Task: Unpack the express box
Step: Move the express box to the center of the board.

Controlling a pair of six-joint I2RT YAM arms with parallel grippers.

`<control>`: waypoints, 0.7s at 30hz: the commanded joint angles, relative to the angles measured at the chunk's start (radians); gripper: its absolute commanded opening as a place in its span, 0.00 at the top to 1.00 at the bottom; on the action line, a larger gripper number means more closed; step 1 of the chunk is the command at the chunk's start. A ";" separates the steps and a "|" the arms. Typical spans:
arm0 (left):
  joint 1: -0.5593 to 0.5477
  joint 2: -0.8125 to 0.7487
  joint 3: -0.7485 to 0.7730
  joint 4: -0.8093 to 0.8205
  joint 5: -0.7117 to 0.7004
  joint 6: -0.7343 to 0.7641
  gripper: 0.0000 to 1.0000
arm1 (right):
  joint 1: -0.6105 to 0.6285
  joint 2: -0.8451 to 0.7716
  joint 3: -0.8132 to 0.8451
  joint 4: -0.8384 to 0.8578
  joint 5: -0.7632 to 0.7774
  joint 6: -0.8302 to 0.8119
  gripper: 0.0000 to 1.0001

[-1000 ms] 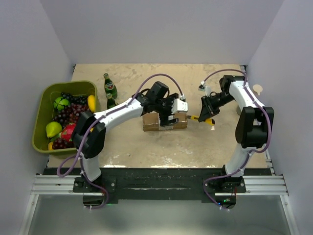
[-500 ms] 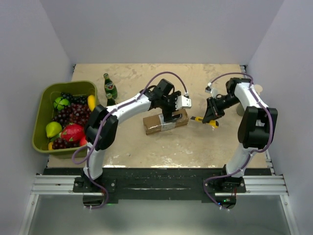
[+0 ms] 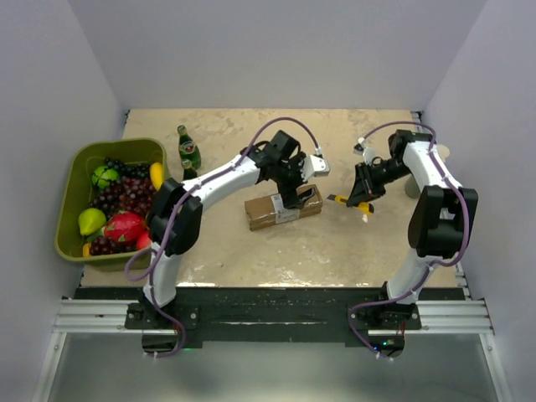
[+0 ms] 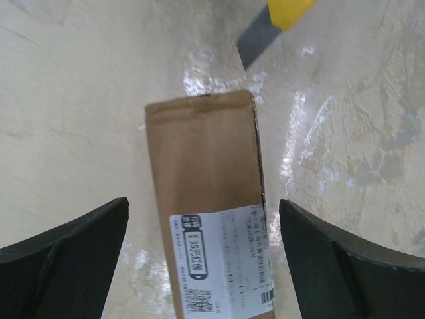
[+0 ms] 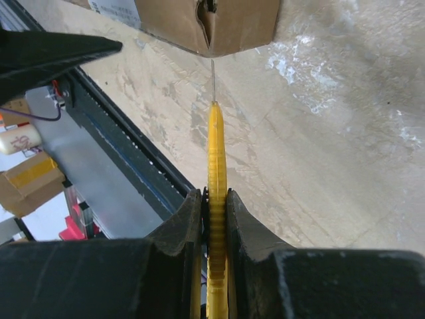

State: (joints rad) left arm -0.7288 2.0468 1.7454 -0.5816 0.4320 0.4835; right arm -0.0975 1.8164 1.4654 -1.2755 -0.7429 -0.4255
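The express box point(image 3: 283, 207), a brown carton with a white label, lies flat on the table. My left gripper point(image 3: 297, 194) hangs open just above it. In the left wrist view both fingers straddle the box point(image 4: 199, 153) without touching it, so the left gripper point(image 4: 202, 205) holds nothing. My right gripper point(image 3: 362, 194) is shut on the yellow utility knife point(image 3: 345, 201). In the right wrist view the knife point(image 5: 216, 146) sits edge-up in the right gripper point(image 5: 214, 196). Its thin blade points at the box's end flap point(image 5: 219, 26); I cannot tell whether it touches.
A green bin point(image 3: 69, 219) filled with fruit stands at the left. Two green bottles point(image 3: 189, 152) stand behind the left arm. A pale round object point(image 3: 440, 153) sits by the right wall. Walls close in the table on three sides.
The left gripper has moved slightly down and sideways. The box now lies a little skewed, right end farther away. The right gripper and knife shifted slightly right.
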 commanded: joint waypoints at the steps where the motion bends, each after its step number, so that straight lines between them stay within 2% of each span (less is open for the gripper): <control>1: -0.004 0.042 -0.024 -0.034 0.014 -0.059 0.00 | -0.004 -0.025 0.038 0.025 0.039 0.030 1.00; 5: -0.004 0.085 -0.004 -0.032 0.001 -0.045 0.00 | -0.004 -0.005 0.039 0.024 0.007 0.028 1.00; 8: -0.004 0.107 0.009 -0.061 0.002 0.019 0.00 | -0.002 0.020 0.050 0.001 -0.033 0.007 1.00; 11: 0.009 0.119 0.017 -0.107 0.060 0.088 0.16 | -0.002 0.015 0.047 -0.005 -0.029 -0.012 1.00; 12: 0.017 0.115 0.013 -0.109 0.085 0.101 0.25 | -0.002 0.014 0.047 -0.011 -0.024 -0.021 1.00; 15: 0.054 0.060 -0.044 -0.064 0.192 0.159 0.38 | -0.004 0.001 0.041 -0.034 -0.024 -0.061 1.00; 18: 0.074 -0.061 -0.206 0.089 0.217 0.227 0.41 | 0.001 -0.023 0.018 -0.028 -0.052 -0.091 1.00; 19: 0.078 -0.095 -0.304 0.194 0.208 0.230 0.41 | 0.005 -0.032 0.003 -0.024 -0.065 -0.113 1.00; 21: 0.080 -0.154 -0.387 0.255 0.171 0.242 0.41 | 0.028 -0.072 -0.019 0.016 -0.058 -0.124 1.00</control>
State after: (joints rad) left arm -0.6689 2.0293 1.4975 -0.5030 0.5774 0.6342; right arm -0.0933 1.8324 1.4704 -1.2755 -0.7593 -0.4911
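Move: The express box lies just below the left hand's open fingers, its middle about 8 cm down, 3 cm to the left and 2 cm back. Off its right end is the yellow knife held by the other hand, about 15 cm to the left hand's right, level with it fore and aft; the far green bottle stands roughly 30 cm to the left and 11 cm farther out. From the right hand the box's middle is some 23 cm left, 2 cm back and 8 cm down. Over the express box's label the left hand sinks about 7 cm, drifting slightly left and back, and its wide-open fingers straddle the two long sides and close to about two-thirds, pinching them. Keeping hold, it then drags the box left and a little back, about 2.5 cm, turning clockwise by some 5 to 10 degrees. ##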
